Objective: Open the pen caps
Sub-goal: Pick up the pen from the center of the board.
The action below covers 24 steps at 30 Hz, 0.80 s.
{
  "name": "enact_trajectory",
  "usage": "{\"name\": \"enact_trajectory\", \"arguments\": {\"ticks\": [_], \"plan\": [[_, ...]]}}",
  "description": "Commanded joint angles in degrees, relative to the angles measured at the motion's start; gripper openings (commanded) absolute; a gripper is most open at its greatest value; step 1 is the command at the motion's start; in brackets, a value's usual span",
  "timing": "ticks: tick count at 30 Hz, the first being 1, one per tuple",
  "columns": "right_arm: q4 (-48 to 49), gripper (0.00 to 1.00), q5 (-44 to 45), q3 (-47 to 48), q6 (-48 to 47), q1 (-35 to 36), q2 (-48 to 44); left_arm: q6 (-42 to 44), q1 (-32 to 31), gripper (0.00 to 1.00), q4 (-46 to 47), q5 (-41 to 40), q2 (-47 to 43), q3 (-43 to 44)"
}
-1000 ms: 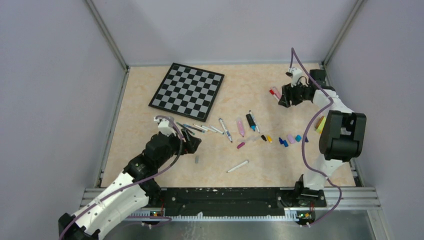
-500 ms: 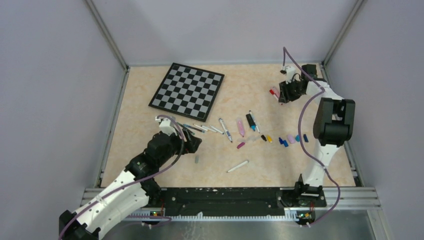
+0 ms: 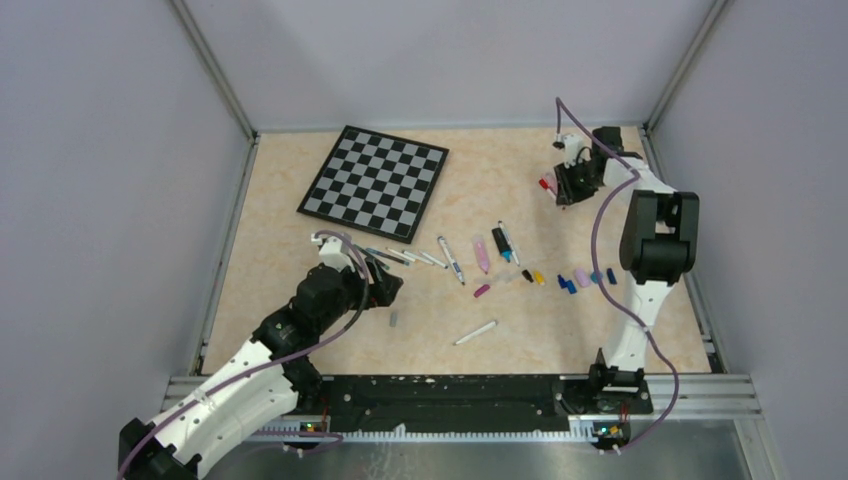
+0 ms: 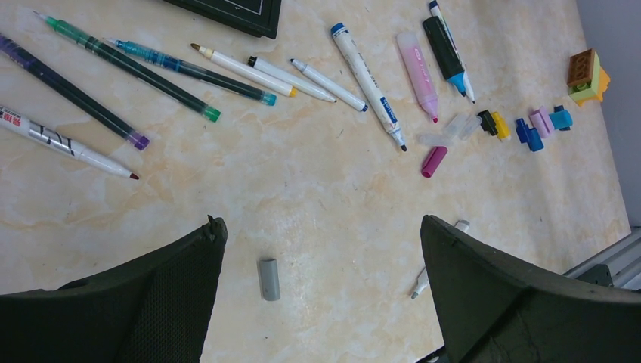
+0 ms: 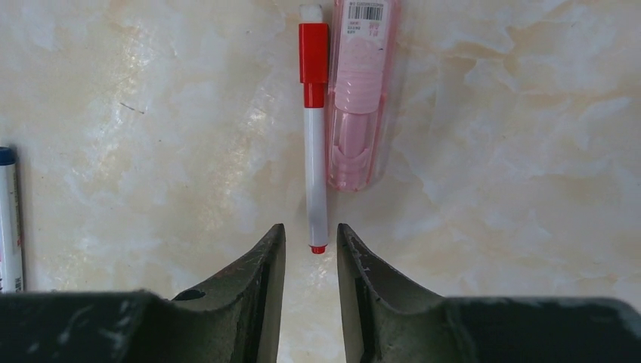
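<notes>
A white pen (image 5: 315,151) with a red cap (image 5: 314,64) lies at the back right, tight against a pink highlighter (image 5: 357,106). My right gripper (image 5: 311,231) is low over the pen's red-tipped rear end, which sits between the fingertips. The jaws are narrow, with a thin gap on each side, and it is closing. My left gripper (image 4: 321,223) is wide open above a loose grey cap (image 4: 268,279) and holds nothing. Several uncapped pens (image 4: 128,68) lie in a row beyond it. Loose caps (image 4: 529,125) in blue, yellow, purple and black are clustered mid-right.
A black-and-white chessboard (image 3: 375,182) lies at the back left. A yellow-orange block (image 4: 588,76) sits by the right wall. A white pen (image 3: 475,332) lies alone near the front. Another pen (image 5: 7,219) lies left of the right gripper. Walls close the table's sides.
The right arm has reached further back and left, down to the red-capped pen, and its jaws have narrowed around the pen's end. The left arm has not moved.
</notes>
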Motion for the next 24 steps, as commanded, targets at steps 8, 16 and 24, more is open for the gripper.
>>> {"name": "enact_trajectory", "arguments": {"ticks": [8,16,24], "plan": [[-1.8,0.24,1.1,5.5,0.4,1.0,3.9,-0.4,0.3,0.99,2.8,-0.4,-0.2,-0.3],[-4.1,0.10,0.8,5.9,-1.1,1.3,4.4,-0.7,0.3,0.99,2.8,-0.4,-0.2,-0.3],[-6.1,0.03,0.2,1.8,-3.2,1.3,2.0,-0.9,0.3,0.99,2.4,-0.3,-0.7,-0.3]]}}
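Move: The red-capped pen lies just below the right fingers, with its bare end at the fingertips; its middle is about 4 cm ahead, 2 cm left and 2 cm down. The pink marker beside it is some 7 cm ahead and 2 cm left; the white pen about 9 cm back and 14 cm left, and the black marker 9 cm back and 16 cm left. From the left hand, the red-capped pen is roughly 30 cm ahead, 43 cm right and 12 cm lower. The right hand sinks about 1.5 cm onto the uncapped end of the red-capped pen, edging roughly half a centimetre forward as it goes and then easing back, with its tilt hardly changing. Already part closed and astride the barrel, its fingers shut the rest of the way once it is down and pinch the white barrel a couple of centimetres from the tail, while the hand stays low at the table. ##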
